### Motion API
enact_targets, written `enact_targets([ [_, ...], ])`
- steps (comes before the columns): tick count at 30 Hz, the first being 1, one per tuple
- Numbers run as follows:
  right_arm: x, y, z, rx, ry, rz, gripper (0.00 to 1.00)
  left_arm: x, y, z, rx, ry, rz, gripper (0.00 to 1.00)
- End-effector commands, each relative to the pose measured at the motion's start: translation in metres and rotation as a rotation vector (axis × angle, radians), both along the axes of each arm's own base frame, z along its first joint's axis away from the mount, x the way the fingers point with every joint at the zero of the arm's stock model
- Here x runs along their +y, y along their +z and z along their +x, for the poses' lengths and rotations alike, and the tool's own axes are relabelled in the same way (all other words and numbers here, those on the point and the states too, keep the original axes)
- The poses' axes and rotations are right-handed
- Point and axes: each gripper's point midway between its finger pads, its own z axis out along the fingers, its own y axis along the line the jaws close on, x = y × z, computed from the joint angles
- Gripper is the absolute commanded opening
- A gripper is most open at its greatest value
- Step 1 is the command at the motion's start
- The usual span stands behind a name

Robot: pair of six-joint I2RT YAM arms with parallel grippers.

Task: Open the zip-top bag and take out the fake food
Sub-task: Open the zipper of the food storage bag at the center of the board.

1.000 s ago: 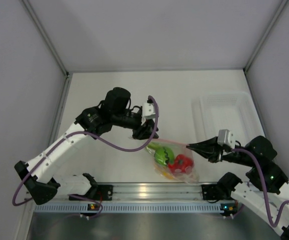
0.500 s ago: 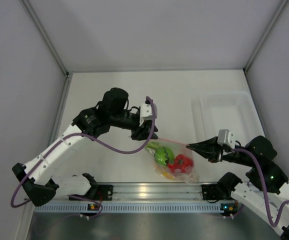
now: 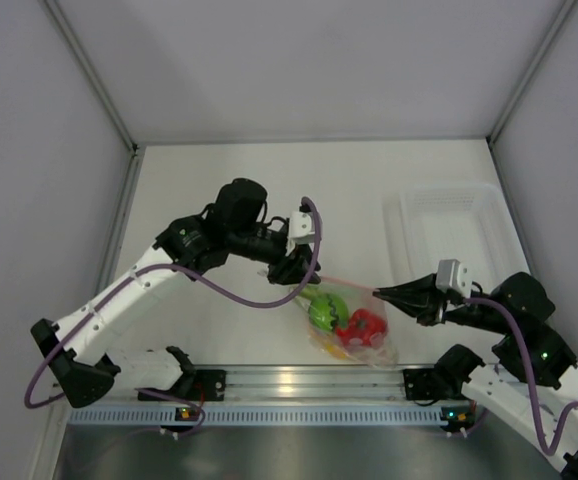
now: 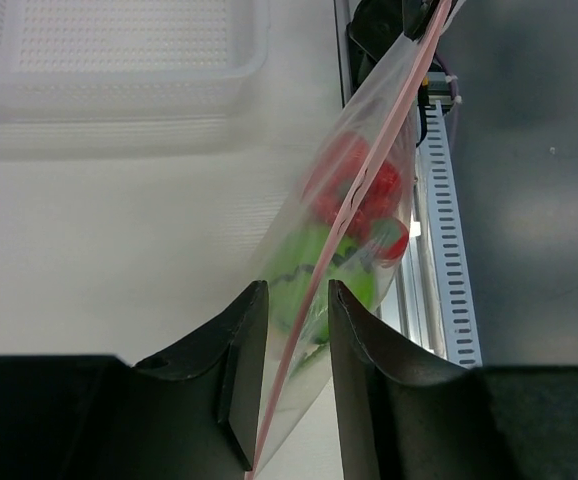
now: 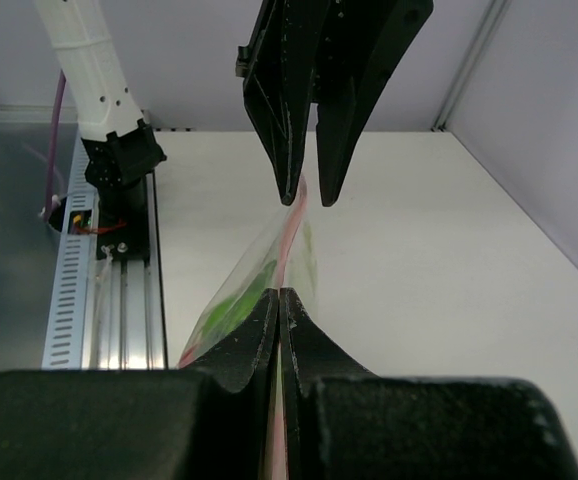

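Observation:
The zip-top bag (image 3: pixel 347 318) hangs clear and crinkly between both arms, its pink zip strip (image 3: pixel 341 283) stretched taut. Inside show fake food pieces: a green one (image 3: pixel 321 311), a red one (image 3: pixel 362 326) and yellow bits below. My right gripper (image 5: pixel 280 292) is shut on the strip's right end (image 5: pixel 289 235). My left gripper (image 4: pixel 296 290) is open at the other end. The strip (image 4: pixel 369 170) runs through the gap between its fingers (image 4: pixel 244 370), close to the left pad. In the right wrist view the left gripper (image 5: pixel 309 200) stands above the bag (image 5: pixel 254 275).
A rigid translucent white tray (image 3: pixel 405 222) lies at the back right, also seen in the left wrist view as the tray (image 4: pixel 119 80). The slotted metal rail (image 3: pixel 289 381) runs along the near edge just below the bag. Side walls close in the table.
The left arm has shifted slightly right along the zip strip, its jaws a touch narrower. The right arm and the bag have stayed put.

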Motion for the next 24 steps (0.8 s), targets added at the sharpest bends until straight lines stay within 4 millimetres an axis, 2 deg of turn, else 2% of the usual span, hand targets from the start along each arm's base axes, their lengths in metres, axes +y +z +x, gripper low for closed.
enact_targets([
  [1, 0.000, 0.013, -0.001, -0.047, 0.004, 0.044, 0.00, -0.003, -0.001, -0.005, 0.013, -0.018, -0.007, 0.36],
  [4, 0.001, 0.009, -0.002, -0.037, 0.017, 0.034, 0.00, -0.002, 0.002, 0.000, -0.011, 0.013, -0.003, 0.34],
  [7, 0.005, 0.011, 0.002, -0.034, 0.013, 0.055, 0.00, 0.001, 0.012, -0.006, -0.019, -0.004, -0.030, 0.24],
  [14, 0.020, 0.022, 0.011, 0.007, 0.052, 0.104, 0.00, -0.006, -0.004, -0.023, 0.090, -0.100, -0.020, 0.25],
  [18, 0.025, 0.029, 0.018, 0.003, 0.051, 0.091, 0.00, -0.010, -0.012, -0.023, 0.121, -0.111, -0.004, 0.24],
  [21, 0.028, 0.032, 0.018, -0.001, 0.066, 0.094, 0.00, -0.013, -0.017, -0.025, 0.133, -0.119, 0.009, 0.00],
  [24, 0.031, 0.028, 0.017, 0.016, 0.081, 0.101, 0.00, -0.017, -0.022, -0.024, 0.128, -0.110, 0.030, 0.00],
])
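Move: The near lip of the bag's pink zipper strip runs between the left hand's half-open fingers; the stretch to be pinched is some 2 cm back, 2 cm right and 2 cm down. From there the green pepper lies about 4 cm back of the hand, 3 right and 8 below, the red pepper roughly 6 back, 11 right and 9 below. From the right hand, shut on the strip's other end, that pinch spot is about 8 cm left and 2 ahead. The left fingers shut from about a third open and pinch the pink zipper strip while the hand sinks and draws back some 3 cm in all, edging right and tilting slightly. The right hand keeps its closed hold on the strip's end and carries it left and forward about 4 cm, towards the left fingers. ##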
